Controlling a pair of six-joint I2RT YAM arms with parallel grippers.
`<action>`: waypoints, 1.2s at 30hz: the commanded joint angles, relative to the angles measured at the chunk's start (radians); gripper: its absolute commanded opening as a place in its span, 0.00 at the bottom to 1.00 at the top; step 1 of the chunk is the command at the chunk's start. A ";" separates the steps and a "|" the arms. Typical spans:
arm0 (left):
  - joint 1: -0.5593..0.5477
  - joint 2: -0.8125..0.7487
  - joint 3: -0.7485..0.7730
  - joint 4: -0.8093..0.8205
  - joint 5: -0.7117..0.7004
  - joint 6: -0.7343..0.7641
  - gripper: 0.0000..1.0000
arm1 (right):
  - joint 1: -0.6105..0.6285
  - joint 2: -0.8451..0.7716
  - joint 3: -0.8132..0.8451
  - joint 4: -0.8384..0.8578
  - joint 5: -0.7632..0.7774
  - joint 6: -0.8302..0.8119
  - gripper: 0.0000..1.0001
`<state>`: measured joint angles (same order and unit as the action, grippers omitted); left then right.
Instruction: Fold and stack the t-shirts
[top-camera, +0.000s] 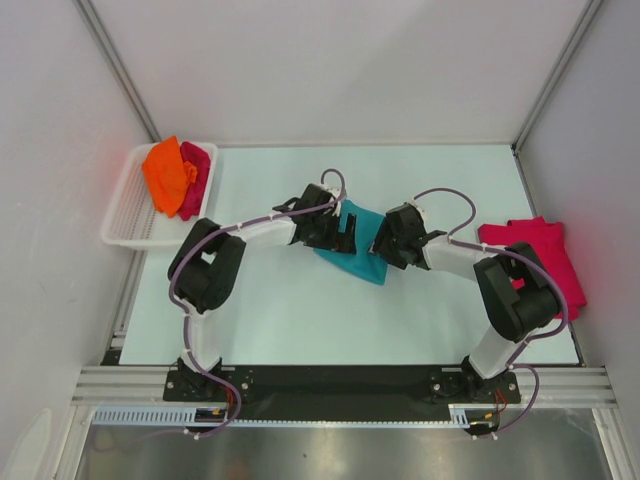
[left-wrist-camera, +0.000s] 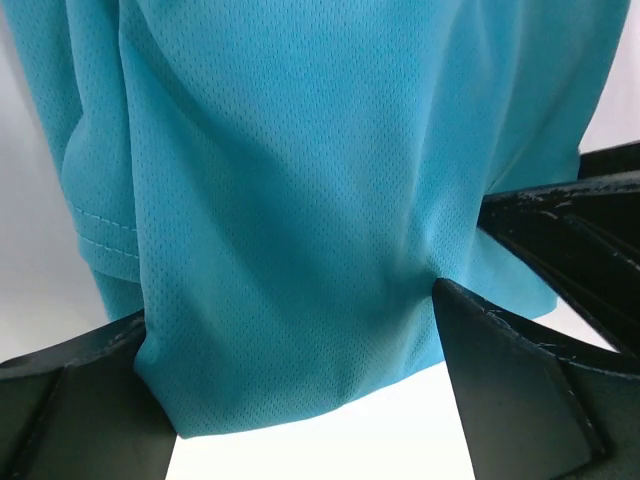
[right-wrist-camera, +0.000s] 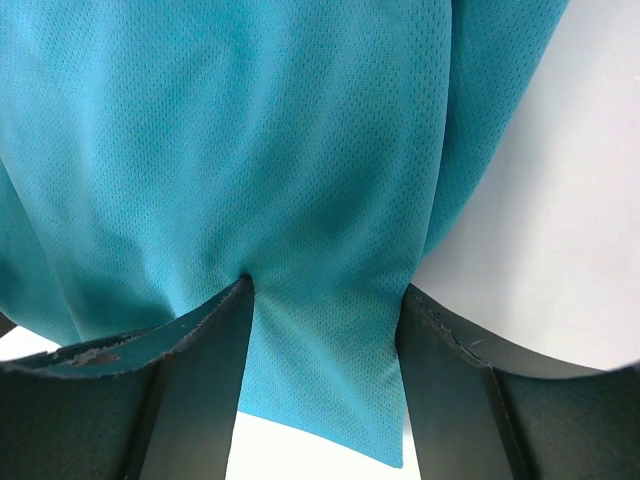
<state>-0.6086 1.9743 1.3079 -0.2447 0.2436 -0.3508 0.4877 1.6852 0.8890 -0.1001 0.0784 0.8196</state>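
Observation:
A teal t-shirt (top-camera: 360, 258) lies bunched at the middle of the table, and both grippers are down on it. My left gripper (top-camera: 343, 236) is at its left edge and my right gripper (top-camera: 388, 246) at its right edge. In the left wrist view the left gripper (left-wrist-camera: 290, 305) is open, jaws wide apart, with the teal cloth (left-wrist-camera: 300, 180) lying between them. The right gripper (right-wrist-camera: 325, 288) is open too, with a flap of teal cloth (right-wrist-camera: 320, 370) between its fingers. A crimson-pink t-shirt (top-camera: 540, 250) lies flat at the right. An orange t-shirt (top-camera: 166, 175) and another crimson-pink one (top-camera: 197, 180) sit in the basket.
The white slatted basket (top-camera: 125, 225) stands at the table's far left edge. Grey walls and metal frame posts (top-camera: 120, 70) close in the table at the back and sides. The right arm's elbow (top-camera: 515, 290) hangs over the crimson-pink shirt.

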 joint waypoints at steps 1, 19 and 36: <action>0.000 -0.002 -0.001 0.049 -0.010 0.010 0.99 | 0.003 0.044 -0.024 -0.107 0.020 -0.007 0.63; 0.000 -0.198 -0.036 -0.035 -0.291 0.050 1.00 | 0.005 0.054 -0.038 -0.112 0.029 -0.019 0.62; 0.000 -0.124 -0.111 0.047 -0.253 0.021 0.99 | 0.005 0.054 -0.028 -0.150 0.049 -0.033 0.62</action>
<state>-0.6086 1.8427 1.2110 -0.2588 -0.0193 -0.3145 0.4889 1.6859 0.8906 -0.1059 0.0925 0.8108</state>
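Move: My left hand stands wide open and low over the t-shirt. The t-shirt's left corner lies about 6 cm to the left and 1 cm back, some 2 cm lower. Its far-left corner is roughly 9 cm straight ahead, and its near-right corner about 9 cm back and 8 cm right. From my right hand, already on the t-shirt's right part, the left corner is about 13 cm left and level with it. I slide my left hand left and slightly forward, low over the t-shirt, then arch it up about 4.5 cm and sink some 3 cm back down around the left corner, ending about 5 cm further left. The fingers stay wide open while the wrist tilts about 15 degrees to point them more forward. My right hand stays put, its fingertips still resting on the cloth. ##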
